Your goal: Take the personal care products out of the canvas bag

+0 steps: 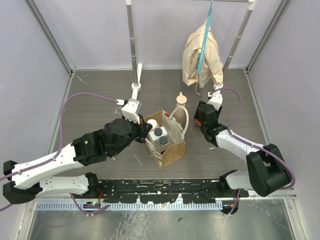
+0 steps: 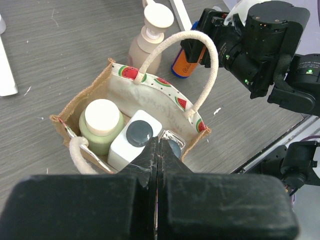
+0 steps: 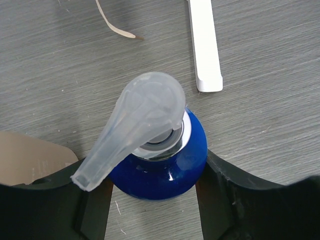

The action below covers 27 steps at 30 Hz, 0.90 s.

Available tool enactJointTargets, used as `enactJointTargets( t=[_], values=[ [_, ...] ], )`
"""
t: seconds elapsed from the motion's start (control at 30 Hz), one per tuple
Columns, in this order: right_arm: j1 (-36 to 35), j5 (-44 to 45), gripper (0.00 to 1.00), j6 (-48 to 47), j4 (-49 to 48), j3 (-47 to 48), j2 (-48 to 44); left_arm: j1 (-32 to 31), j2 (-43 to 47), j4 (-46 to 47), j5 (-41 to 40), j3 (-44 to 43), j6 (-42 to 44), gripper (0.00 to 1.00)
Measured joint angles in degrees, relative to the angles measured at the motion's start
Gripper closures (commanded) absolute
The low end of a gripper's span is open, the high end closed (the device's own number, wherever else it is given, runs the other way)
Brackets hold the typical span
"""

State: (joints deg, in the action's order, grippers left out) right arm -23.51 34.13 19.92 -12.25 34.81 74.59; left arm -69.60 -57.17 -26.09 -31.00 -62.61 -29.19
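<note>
The canvas bag (image 1: 172, 150) stands at the table's middle, its tan wall (image 2: 76, 106) and cream handle (image 2: 200, 45) plain in the left wrist view. Inside it stand a green cream-capped bottle (image 2: 101, 125), a white bottle with a dark grey cap (image 2: 136, 137) and another dark-capped item (image 2: 176, 146). My left gripper (image 2: 157, 143) hovers shut over the bag's near edge (image 1: 143, 133), nothing visible between its fingers. Behind the bag a beige pump-top bottle (image 2: 150, 37) stands on the table (image 1: 181, 102). My right gripper (image 3: 155, 187) is shut on a blue bottle (image 3: 165, 160) with an orange band (image 2: 184, 62), to the right of the bag (image 1: 202, 119).
A beige cloth on a blue hanger (image 1: 201, 60) hangs from the rack at the back right. A white flat strip (image 3: 205, 45) lies on the table behind the blue bottle, and a white upright piece (image 1: 136, 82) stands at the back centre. Walls close in both sides.
</note>
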Motion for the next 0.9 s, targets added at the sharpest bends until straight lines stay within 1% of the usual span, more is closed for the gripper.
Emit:
enactJointTargets(
  t=[0.07, 0.1, 0.13, 0.17, 0.2, 0.3, 0.33, 0.47, 0.63, 0.77, 0.87, 0.9],
  values=[
    [0.0, 0.0, 0.87, 0.0, -0.3, 0.0, 0.7, 0.0, 0.0, 0.0, 0.0, 0.0, 0.0, 1.0],
    [0.0, 0.0, 0.81, 0.0, -0.3, 0.0, 0.9, 0.0, 0.0, 0.0, 0.0, 0.0, -0.1, 1.0],
    [0.0, -0.1, 0.71, -0.1, -0.5, 0.0, 1.1, 0.0, 0.0, 0.0, -0.1, 0.0, -0.1, 1.0],
    [0.0, -0.2, 0.6, -0.3, -0.6, 0.0, 1.4, 0.0, 0.0, 0.0, -0.2, 0.0, -0.1, 1.0],
    [0.0, -0.4, 0.51, -0.3, -0.7, 0.0, 1.6, 0.0, 0.0, 0.0, -0.2, 0.0, -0.1, 1.0],
    [0.0, -0.8, 0.37, -0.7, -0.7, 0.0, 1.7, 0.0, 0.0, 0.0, -0.6, 0.0, -0.3, 1.0],
    [0.0, -0.9, 0.34, -0.8, -0.8, 0.0, 1.8, 0.0, 0.0, 0.0, -0.6, 0.0, -0.5, 1.0],
    [0.0, -1.0, 0.3, -1.6, -1.4, 0.0, 1.9, 0.0, 0.0, 0.0, -0.7, 0.0, -0.6, 1.0],
    [0.0, -1.0, 0.2, -2.1, -3.9, 0.0, 1.9, 0.0, -0.1, 0.0, -0.9, 0.0, -0.8, 1.0],
    [0.0, -0.7, 0.1, -2.3, -3.9, 0.0, 1.8, 0.0, -0.5, 0.0, -0.9, 0.0, -0.9, 1.0],
    [-0.6, 0.5, 0.09, -3.1, -2.4, 0.0, 0.1, 0.0, -0.6, -0.2, -0.9, 0.0, -0.9, 1.0],
    [-1.0, 1.3, 0.11, -3.5, -1.8, 0.1, -1.0, 0.0, -0.6, -0.4, -1.0, 0.0, -0.9, 1.0]
  ],
)
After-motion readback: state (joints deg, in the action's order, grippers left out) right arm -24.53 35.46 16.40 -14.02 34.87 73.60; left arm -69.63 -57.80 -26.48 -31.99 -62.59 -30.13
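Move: The right hand still holds the blue-and-orange bottle by its cap, its middle about 6 cm straight below the hand, with the table spot right under it. The pump bottle stands about 9 cm left and 2 cm farther out; the canvas bag some 15 cm left and 10 cm back; the stand foot about 12 cm ahead and 6 cm right. From the left hand the blue-and-orange bottle is some 17 cm ahead, 22 cm right and 24 cm below. The right hand lowers the bottle about 1 cm to the table, opens its fingers, then rises some 2 cm. ##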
